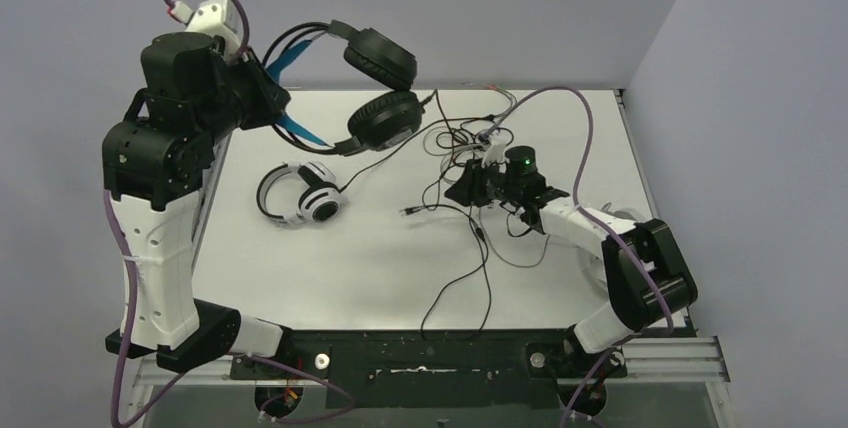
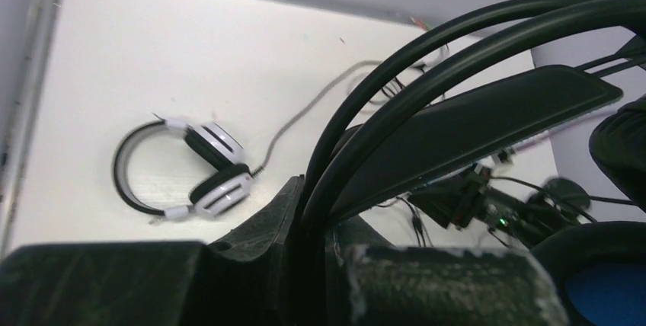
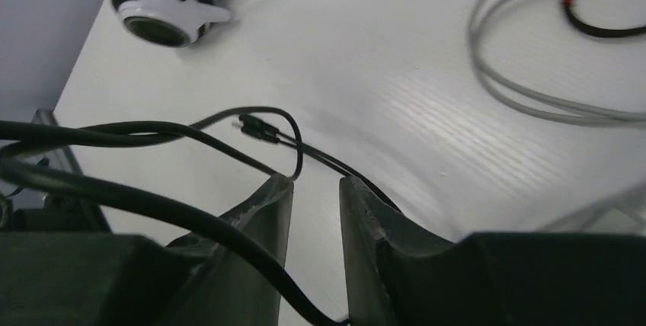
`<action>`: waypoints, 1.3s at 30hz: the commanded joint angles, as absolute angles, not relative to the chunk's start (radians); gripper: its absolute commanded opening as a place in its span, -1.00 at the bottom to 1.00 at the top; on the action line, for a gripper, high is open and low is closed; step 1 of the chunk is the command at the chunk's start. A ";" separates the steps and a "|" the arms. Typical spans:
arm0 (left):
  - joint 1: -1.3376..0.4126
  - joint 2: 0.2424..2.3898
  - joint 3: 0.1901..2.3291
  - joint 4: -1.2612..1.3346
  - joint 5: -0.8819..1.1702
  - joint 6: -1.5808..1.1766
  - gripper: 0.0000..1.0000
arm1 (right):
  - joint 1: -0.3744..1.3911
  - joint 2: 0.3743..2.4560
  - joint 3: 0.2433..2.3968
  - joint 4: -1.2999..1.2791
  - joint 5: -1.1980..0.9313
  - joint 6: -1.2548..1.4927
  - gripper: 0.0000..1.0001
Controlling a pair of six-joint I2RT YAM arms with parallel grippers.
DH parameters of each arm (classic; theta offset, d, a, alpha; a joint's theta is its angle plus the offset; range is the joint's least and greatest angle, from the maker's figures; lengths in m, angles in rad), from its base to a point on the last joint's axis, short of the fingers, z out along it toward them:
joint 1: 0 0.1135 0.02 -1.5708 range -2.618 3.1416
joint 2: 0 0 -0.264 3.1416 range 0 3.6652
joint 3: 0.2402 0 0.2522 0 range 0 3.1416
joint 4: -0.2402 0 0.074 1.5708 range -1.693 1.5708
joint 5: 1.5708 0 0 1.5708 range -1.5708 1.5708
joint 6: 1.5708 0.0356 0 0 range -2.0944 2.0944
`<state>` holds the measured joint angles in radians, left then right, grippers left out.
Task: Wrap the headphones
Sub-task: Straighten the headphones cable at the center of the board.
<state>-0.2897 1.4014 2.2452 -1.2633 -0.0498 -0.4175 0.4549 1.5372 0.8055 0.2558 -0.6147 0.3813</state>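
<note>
The black headphones with a blue-lined headband hang in the air at the back left. My left gripper is shut on their headband, which runs between the fingers. Their black cable trails down across the table in loose loops. My right gripper sits low among these loops at centre right. Its jaws stand a narrow gap apart, and the black cable crosses the left finger and drops into the gap near its base. The cable's plug lies just ahead of the tips.
White headphones with black ear-cup centres lie flat at centre left, also seen from the left wrist. A pale grey cable and tangled wires lie at the back. A pale headset part shows under the right arm.
</note>
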 commanded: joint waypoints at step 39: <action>0.155 1.438 2.418 -1.151 -0.511 -0.304 -1.00 | 0.087 1.186 1.086 -0.698 -0.175 0.312 -1.00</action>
<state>0.1356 1.4502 2.3020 -1.1942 -0.6262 -0.1970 0.0856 1.2285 1.1305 -0.7250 -0.2726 0.2817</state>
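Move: The black headphones' cable runs between the right hand's half-open fingers, right at the hand point; from the left hand, which holds the headphones up by the headband, that spot is some 26 cm right, 2 cm ahead and 32 cm below. From the right hand, the cable's jacks lie about 12 cm left and 2 cm ahead, the cable tangle 18 cm ahead and 3 cm right, the white headphones 35 cm left and 6 cm ahead, all roughly 12 cm lower. The cable is pinched as the right fingers shut; the right hand draws it rightward, flings it up about 30 cm while swinging back left, then brings it down and right, away from the headphones. Still clamping the headband, the left hand swings left, rising and then sinking, some 23 cm in all, turning about 50 degrees counter-clockwise. ##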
